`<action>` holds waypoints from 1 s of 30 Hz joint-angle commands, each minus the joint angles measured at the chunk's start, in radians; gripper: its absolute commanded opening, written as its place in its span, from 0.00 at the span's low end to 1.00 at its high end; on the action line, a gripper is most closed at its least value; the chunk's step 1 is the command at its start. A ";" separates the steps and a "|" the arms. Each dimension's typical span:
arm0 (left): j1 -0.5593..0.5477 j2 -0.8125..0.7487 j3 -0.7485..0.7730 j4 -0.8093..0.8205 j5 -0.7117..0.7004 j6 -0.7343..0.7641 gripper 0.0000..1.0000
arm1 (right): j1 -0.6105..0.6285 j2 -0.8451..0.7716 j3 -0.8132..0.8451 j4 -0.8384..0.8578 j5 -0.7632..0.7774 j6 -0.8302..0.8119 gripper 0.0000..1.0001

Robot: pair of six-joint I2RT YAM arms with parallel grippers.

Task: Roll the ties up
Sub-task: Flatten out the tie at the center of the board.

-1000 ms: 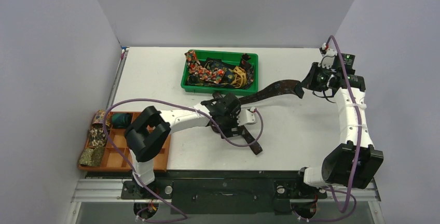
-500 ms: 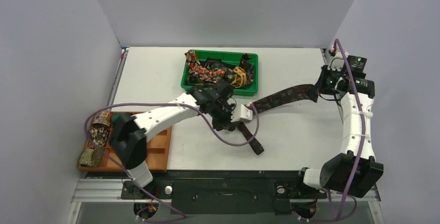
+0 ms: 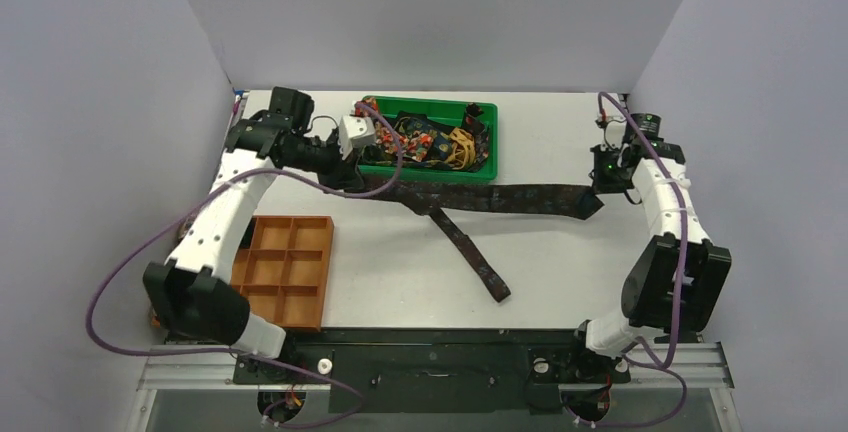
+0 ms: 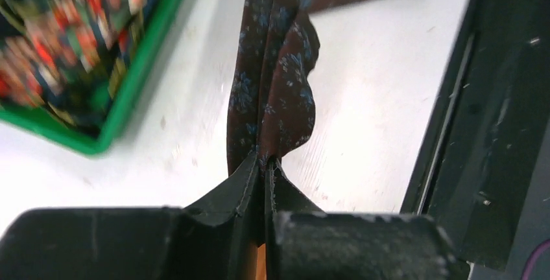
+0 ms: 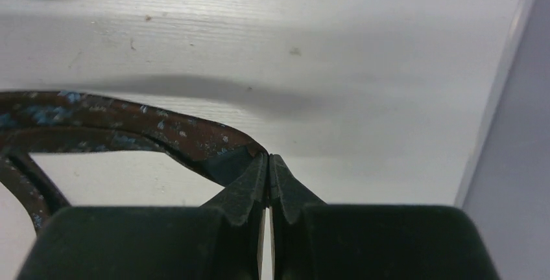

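A dark brown tie with blue flecks (image 3: 500, 197) is stretched left to right across the table in front of the green bin (image 3: 424, 171). Its narrow tail (image 3: 470, 257) runs off toward the near edge. My left gripper (image 3: 352, 178) is shut on the tie's folded left end (image 4: 272, 92), with its tips (image 4: 266, 160) pinching the fabric. My right gripper (image 3: 598, 184) is shut on the wide pointed end (image 5: 130, 128), with its tips (image 5: 268, 157) closed on the corner. More ties, red floral, navy and yellow (image 3: 425, 140), lie in the bin.
The green bin's rim (image 4: 123, 115) lies just left of the held tie. An orange compartment tray (image 3: 285, 267) sits at the near left, its left part hidden by my left arm. The right table edge (image 5: 499, 118) is close to my right gripper.
My left arm has swung from the table's middle to the back left, pulling the tie out straight. My right gripper moved right and lowered its end toward the table.
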 commanded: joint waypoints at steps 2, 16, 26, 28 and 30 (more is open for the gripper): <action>0.120 0.129 -0.166 0.153 -0.163 0.041 0.02 | 0.064 0.012 0.002 0.176 0.023 0.063 0.00; 0.142 0.291 -0.114 0.123 -0.310 0.332 0.57 | 0.103 0.127 -0.088 0.208 -0.018 0.047 0.00; -0.268 0.186 -0.230 0.345 -0.193 0.310 0.63 | 0.097 0.139 -0.075 0.199 -0.074 0.093 0.00; -0.342 0.289 -0.182 0.339 -0.160 0.331 0.63 | 0.096 0.141 -0.068 0.193 -0.092 0.100 0.00; -0.426 0.371 -0.107 0.319 -0.129 0.345 0.62 | 0.095 0.143 -0.064 0.185 -0.103 0.103 0.00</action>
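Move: The left gripper holds one end of the tie high over the board. The spot to lay it on is about 5 cm ahead, 5 cm left and 25 cm below, with the green bin's middle some 19 cm ahead and 13 cm right, and the compartment tray about 22 cm left and 6 cm back. The right gripper pinches the other end; its spot is about 5 cm left, 1 cm ahead and 11 cm down, and the tie's narrow tail tip lies 17 cm back and 18 cm left. Bring the left gripper down about 17 cm, swinging left and forward as it sinks and rolling some 25 degrees, then open it to let go of the tie's end. Lift a little and sweep right and somewhat back over the tie, fingers open. Meanwhile lower the right gripper about 6 cm and ease it left, keeping its pinch on the other end. ##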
